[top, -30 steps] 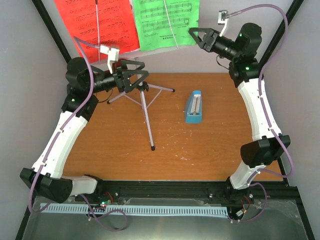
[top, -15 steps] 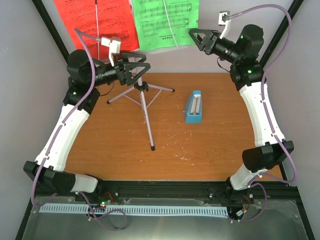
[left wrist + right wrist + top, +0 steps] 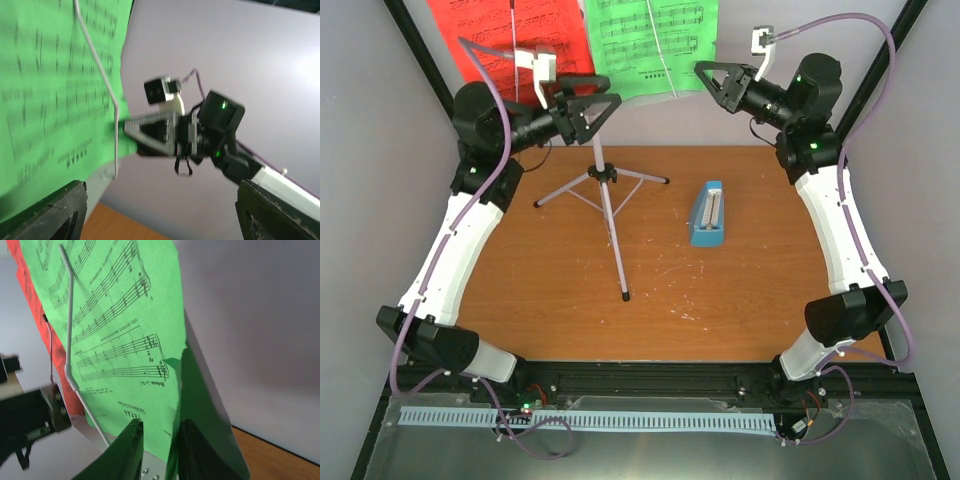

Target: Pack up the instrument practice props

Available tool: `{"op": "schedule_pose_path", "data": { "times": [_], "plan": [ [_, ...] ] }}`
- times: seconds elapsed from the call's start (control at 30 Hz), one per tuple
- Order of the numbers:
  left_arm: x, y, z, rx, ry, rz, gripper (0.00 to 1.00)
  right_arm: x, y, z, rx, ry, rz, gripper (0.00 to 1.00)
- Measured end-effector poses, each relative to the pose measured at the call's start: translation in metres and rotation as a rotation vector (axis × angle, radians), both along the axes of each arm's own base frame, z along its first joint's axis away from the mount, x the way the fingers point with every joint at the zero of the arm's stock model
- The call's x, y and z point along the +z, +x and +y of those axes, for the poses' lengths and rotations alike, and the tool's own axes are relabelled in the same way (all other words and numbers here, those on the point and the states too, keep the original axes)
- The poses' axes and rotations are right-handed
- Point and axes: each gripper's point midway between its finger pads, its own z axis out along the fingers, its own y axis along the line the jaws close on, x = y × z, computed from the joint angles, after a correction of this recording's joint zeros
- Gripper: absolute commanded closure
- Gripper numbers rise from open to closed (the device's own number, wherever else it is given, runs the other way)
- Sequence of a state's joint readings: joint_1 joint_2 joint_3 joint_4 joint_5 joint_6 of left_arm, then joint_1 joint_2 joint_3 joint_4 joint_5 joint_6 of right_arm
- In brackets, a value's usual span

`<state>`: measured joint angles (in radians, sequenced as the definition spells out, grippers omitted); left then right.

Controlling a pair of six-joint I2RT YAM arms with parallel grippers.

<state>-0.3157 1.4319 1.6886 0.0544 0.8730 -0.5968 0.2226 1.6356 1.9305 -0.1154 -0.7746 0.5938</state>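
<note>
The silver tripod music stand (image 3: pixel 607 176) stands at the back of the table, and its grey tray (image 3: pixel 95 437) bears a red page (image 3: pixel 510 45) and a green page (image 3: pixel 650 45). A blue metronome (image 3: pixel 708 213) sits to its right on the wood. My right gripper (image 3: pixel 708 82) is at the green page's (image 3: pixel 110 330) lower right corner. Its fingers (image 3: pixel 131 450) are close together on either side of the paper's edge, with a gap still showing. My left gripper (image 3: pixel 605 115) hangs open near the top of the stand's pole, below the pages. It holds nothing, and its pads (image 3: pixel 45 210) sit wide apart.
Thin wire retainers (image 3: pixel 70 340) lie across each page. Grey walls enclose the back and both sides. The tripod's legs (image 3: pixel 618 250) spread over the wooden table (image 3: pixel 540 300). In the left wrist view the right gripper (image 3: pixel 160 132) faces me across the green page (image 3: pixel 50 90).
My left gripper has risen from the tripod hub to just under the pages. The right gripper's fingers have narrowed around the green page's corner.
</note>
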Motion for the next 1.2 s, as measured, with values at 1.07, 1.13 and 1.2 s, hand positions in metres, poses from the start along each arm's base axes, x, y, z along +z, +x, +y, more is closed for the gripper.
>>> {"op": "schedule_pose_path", "data": {
  "times": [1.07, 1.13, 1.2],
  "plan": [
    [0.056, 0.063, -0.061, -0.009, -0.133, -0.04, 0.38, -0.003, 0.004, 0.002, -0.013, 0.013, -0.022, 0.97],
    [0.056, 0.065, -0.064, -0.015, -0.134, -0.039, 0.41, -0.003, 0.004, 0.002, -0.012, 0.013, -0.021, 0.97],
    [0.054, 0.066, -0.068, -0.021, -0.135, -0.034, 0.42, -0.004, 0.003, 0.003, -0.009, 0.014, -0.023, 0.97]
  ]
}}
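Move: For the right hand, the lower right edge of the green sheet stands almost between its fingers, about 1 cm ahead and 1 cm to the left at hand height; the page wire crossing that sheet is some 6 cm left and 2 cm ahead. From the left hand the page wire lies about 9 cm right, 7 cm ahead and 5 cm higher. The red sheet's middle is roughly 15 cm left, 10 cm ahead and 8 cm above the left hand. The left hand first rises about 5 cm, then travels forward and to the right some 7 cm each way towards the page wire over the green sheet, rolling slightly and narrowing its still open fingers around the wire late on. Meanwhile the right hand stays nearly in place at the stand's right side and closes its partly open fingers fully, pinching the green sheet's lower edge. ##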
